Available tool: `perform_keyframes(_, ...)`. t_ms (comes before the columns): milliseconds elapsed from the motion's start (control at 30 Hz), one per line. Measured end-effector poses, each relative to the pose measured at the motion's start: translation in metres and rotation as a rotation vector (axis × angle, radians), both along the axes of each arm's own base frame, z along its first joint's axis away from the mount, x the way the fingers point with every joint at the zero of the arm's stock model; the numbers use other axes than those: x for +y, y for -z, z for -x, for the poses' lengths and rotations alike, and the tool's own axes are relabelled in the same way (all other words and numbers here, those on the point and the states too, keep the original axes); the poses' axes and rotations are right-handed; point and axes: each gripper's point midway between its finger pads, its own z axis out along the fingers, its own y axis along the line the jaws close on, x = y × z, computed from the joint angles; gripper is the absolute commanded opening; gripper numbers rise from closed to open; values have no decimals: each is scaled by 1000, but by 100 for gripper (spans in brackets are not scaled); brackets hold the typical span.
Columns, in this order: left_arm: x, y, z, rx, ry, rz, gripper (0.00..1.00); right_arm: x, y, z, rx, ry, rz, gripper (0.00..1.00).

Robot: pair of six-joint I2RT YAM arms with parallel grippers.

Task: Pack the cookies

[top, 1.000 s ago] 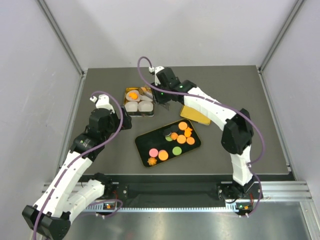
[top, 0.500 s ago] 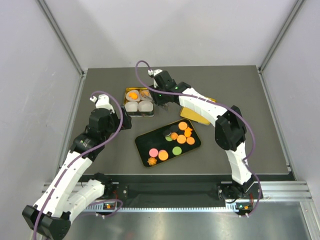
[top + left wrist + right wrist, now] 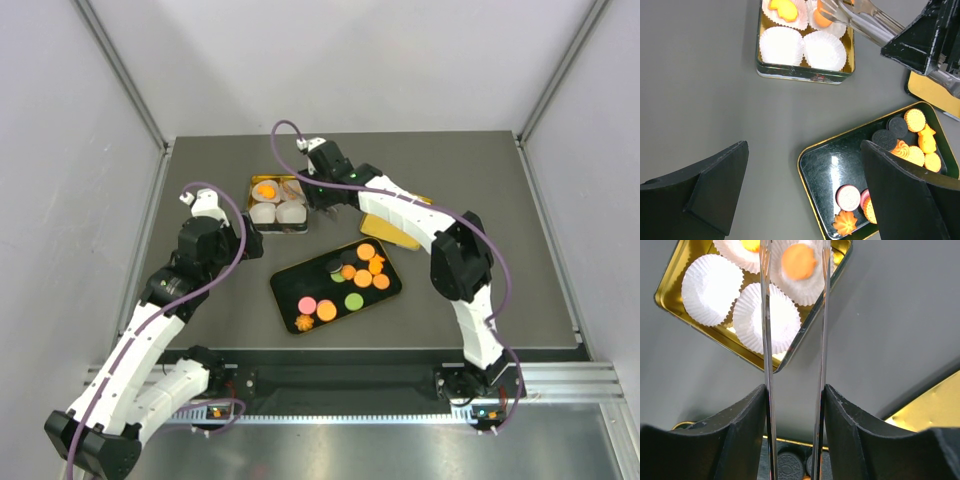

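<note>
Several cookies (image 3: pixel 350 282), mostly orange with pink, green and dark ones, lie on a black gold-rimmed tray (image 3: pixel 288 283). Behind it stands a gold tin (image 3: pixel 254 182) with white paper cups (image 3: pixel 782 46). My right gripper (image 3: pixel 795 390) holds metal tongs (image 3: pixel 765 340) whose tips reach over the tin. The tong arms stand apart on either side of a round orange cookie (image 3: pixel 798 261) that rests in a back cup. Another orange cookie (image 3: pixel 782 6) sits in the neighbouring cup. My left gripper (image 3: pixel 804 150) hangs open over the table by the tray's left corner (image 3: pixel 807 165), holding nothing.
A flat gold lid (image 3: pixel 395 232) lies right of the tin, partly under the right arm. Grey walls close in the dark table (image 3: pixel 220 160) on three sides. Two front cups in the tin hold nothing.
The right arm shifted slightly left over the tin and the tong arms have spread apart around the orange cookie. The left arm has not moved.
</note>
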Motion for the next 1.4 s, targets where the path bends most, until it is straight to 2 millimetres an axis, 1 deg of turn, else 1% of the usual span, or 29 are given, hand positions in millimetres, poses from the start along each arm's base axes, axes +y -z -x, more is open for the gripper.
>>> perform_keyframes(67,0,0,0,0,0,0,98,-1,-4,0,-6,0,-3,47)
perform_keyframes(133,0,0,0,0,0,0,98,-2,-13,2,-16,0,-9,47)
perform_keyframes(200,0,0,0,0,-1,0,98,-6,-29,4,-37,3,-22,47)
perform_keyframes(267,0,0,0,-1,-1,0,98,-14,-48,11,-63,10,-38,47)
perform_keyframes(333,0,0,0,0,-1,0,98,-31,-67,26,-85,19,-48,47)
perform_keyframes(433,0,2,0,5,2,0,98,-62,-92,59,-112,26,-65,47)
perform_keyframes(500,-1,4,0,11,7,2,98,-84,-103,83,-122,29,-69,47)
perform_keyframes(567,-2,5,-1,18,12,3,98,-102,-107,104,-127,29,-74,47)
perform_keyframes(633,-3,7,-1,24,15,4,98,-117,-103,123,-111,24,-64,47)
perform_keyframes(733,-2,7,-2,23,14,7,98,-133,-84,148,-57,5,-27,47)
perform_keyframes(867,-3,10,-3,33,17,9,98,-137,-49,175,45,-44,27,47)
perform_keyframes(967,-4,12,-2,41,23,10,98,-138,-31,191,102,-81,60,47)
perform_keyframes(1100,-4,13,-3,43,23,9,98,-135,-22,201,130,-109,72,47)
perform_keyframes(1400,-4,13,-3,45,23,9,98,-125,-12,210,159,-147,91,48)
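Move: The right hand holds the tongs. The left one of the two black cookies in the tray lies about 14 cm back, 6 cm to the right and 13 cm below it. The other black cookie is some 4 cm to the right of that one and 3 cm farther out; the orange swirl cookie is 4 cm right and 2 cm nearer. The tin's middle is roughly 6 cm ahead and 10 cm left of the hand. From the left hand the left black cookie lies about 17 cm right, 2 cm ahead, 21 cm below. Up first, the right hand lifts the half-open tongs clear of the cookie in the tin, arcs back and to the right about 10 cm higher, then sinks over the tray, ending roughly 21 cm back and 12 cm right of its start. The wrist tips some 10 degrees steeper and turns slightly counter-clockwise, bringing the tips around the left black cookie; the grip opening doesn't change. ##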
